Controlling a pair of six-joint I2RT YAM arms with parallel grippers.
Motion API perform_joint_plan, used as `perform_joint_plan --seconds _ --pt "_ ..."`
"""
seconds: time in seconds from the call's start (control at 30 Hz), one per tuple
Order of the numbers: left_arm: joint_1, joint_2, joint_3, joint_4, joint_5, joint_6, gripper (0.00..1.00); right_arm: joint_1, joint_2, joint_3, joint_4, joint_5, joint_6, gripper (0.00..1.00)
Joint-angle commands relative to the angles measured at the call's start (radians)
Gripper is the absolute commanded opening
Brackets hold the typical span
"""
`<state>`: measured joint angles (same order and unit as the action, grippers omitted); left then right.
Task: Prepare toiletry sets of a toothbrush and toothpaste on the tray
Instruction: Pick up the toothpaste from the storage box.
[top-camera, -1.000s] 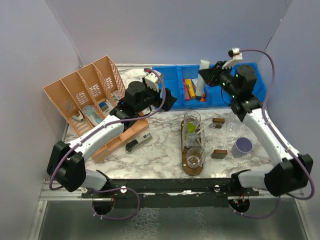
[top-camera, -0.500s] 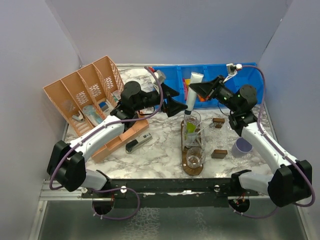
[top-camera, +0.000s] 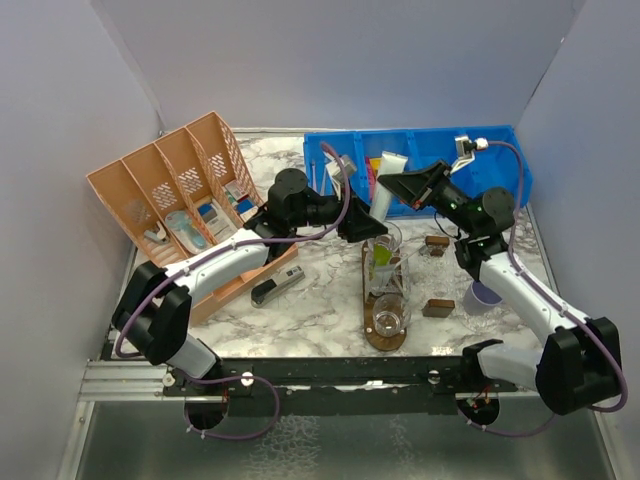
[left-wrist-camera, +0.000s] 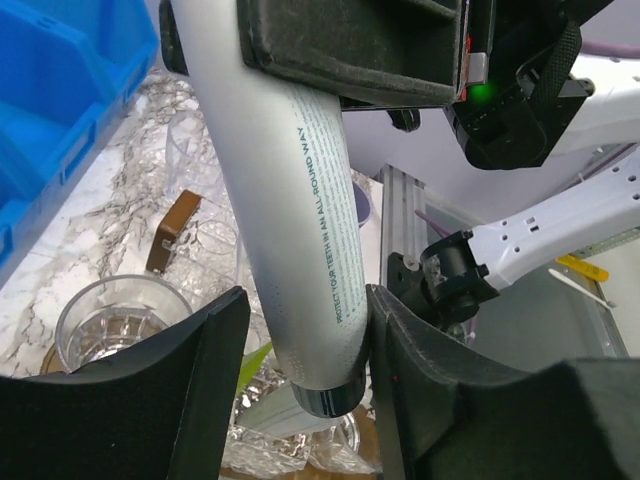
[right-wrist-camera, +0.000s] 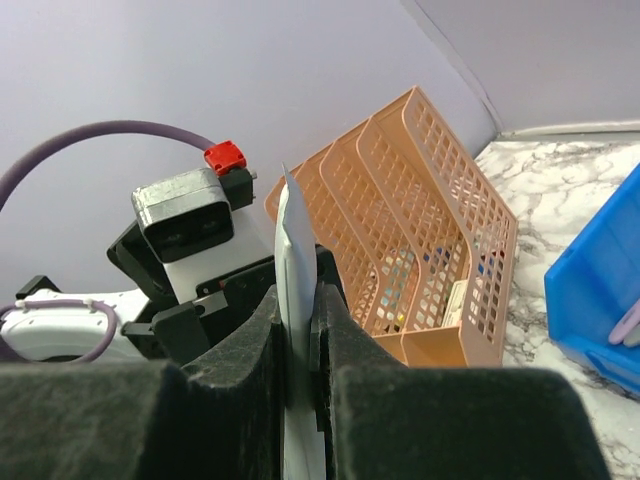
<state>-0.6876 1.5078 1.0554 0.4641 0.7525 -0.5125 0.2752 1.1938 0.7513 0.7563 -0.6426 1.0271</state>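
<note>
A white toothpaste tube (top-camera: 383, 196) hangs cap-down over the far tumbler (top-camera: 384, 246), which stands on the dark wooden tray (top-camera: 393, 343) and holds a lime green tube (left-wrist-camera: 255, 362). My right gripper (top-camera: 394, 182) is shut on the tube's flat crimped end (right-wrist-camera: 295, 230). My left gripper (top-camera: 370, 228) comes in from the left, and its fingers (left-wrist-camera: 420, 370) close against the tube's lower body (left-wrist-camera: 300, 200) just above the cap. A second clear tumbler (top-camera: 390, 313) stands on the tray's near end. A thin white handle like a toothbrush's can be made out beside the lime green tube.
The orange divided basket (top-camera: 170, 190) leans at the left. Along the back runs the blue bin (top-camera: 500, 150). A purple cup (top-camera: 485, 292), two small brown blocks (top-camera: 438, 307) and clear cups (top-camera: 460, 250) lie right of the tray. A dark oblong object (top-camera: 277, 287) lies left of it.
The right gripper carried the tube from the blue bin to above the far tumbler. The left arm swung right to meet it and its jaws closed in on the tube's lower part.
</note>
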Motion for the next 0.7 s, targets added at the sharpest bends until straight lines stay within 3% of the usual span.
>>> perform_joint_plan --seconds 0.0,0.13,0.3,0.33,0.43,0.5,0.67 --pt "0.002 -0.012 0.026 0.02 0.015 0.009 0.46 0.004 -0.071 0.009 -0.005 -0.016 -0.011 0.01" --pt "0.002 -0.042 0.024 -0.013 -0.025 0.057 0.31 0.004 -0.098 0.012 -0.048 -0.033 -0.035 0.01" --pt "0.002 -0.097 0.028 -0.127 -0.155 0.186 0.24 0.004 -0.121 0.032 -0.189 -0.062 -0.103 0.11" --pt "0.003 -0.101 0.037 -0.152 -0.174 0.208 0.23 0.004 -0.125 0.038 -0.222 -0.07 -0.122 0.14" --pt "0.001 -0.102 0.059 -0.212 -0.214 0.26 0.2 0.004 -0.138 0.053 -0.309 -0.076 -0.175 0.39" --pt "0.001 -0.107 0.058 -0.217 -0.227 0.271 0.19 0.004 -0.143 0.073 -0.378 -0.073 -0.213 0.5" --pt "0.0 -0.1 0.065 -0.223 -0.2 0.282 0.19 0.004 -0.158 0.198 -0.663 -0.026 -0.417 0.67"
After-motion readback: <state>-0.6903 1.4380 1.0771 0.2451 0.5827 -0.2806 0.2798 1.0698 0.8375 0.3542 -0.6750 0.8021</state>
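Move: The right hand already holds the toothpaste, a white tube standing aslant, its middle about 1 cm back of and 2 cm below that hand's point. From the left hand, whose half-open fingers straddle the cap end, the tube's middle is some 5 cm ahead, 2 cm right and 5 cm up. The left gripper lies about 6 cm back, 2 cm left and 6 cm below the right one. The far glass is roughly 6 cm ahead, 5 cm right and 22 cm below the left hand. The left fingers close on the toothpaste's cap end and keep it pinched; then the right fingers, clamped on the tube until past halfway, spread wide and let go, the right hand having eased about 2 cm back. The left hand first drifts a centimetre back, then swings forward some 3 cm and a little left, turning roughly 15 degrees with the tube. ##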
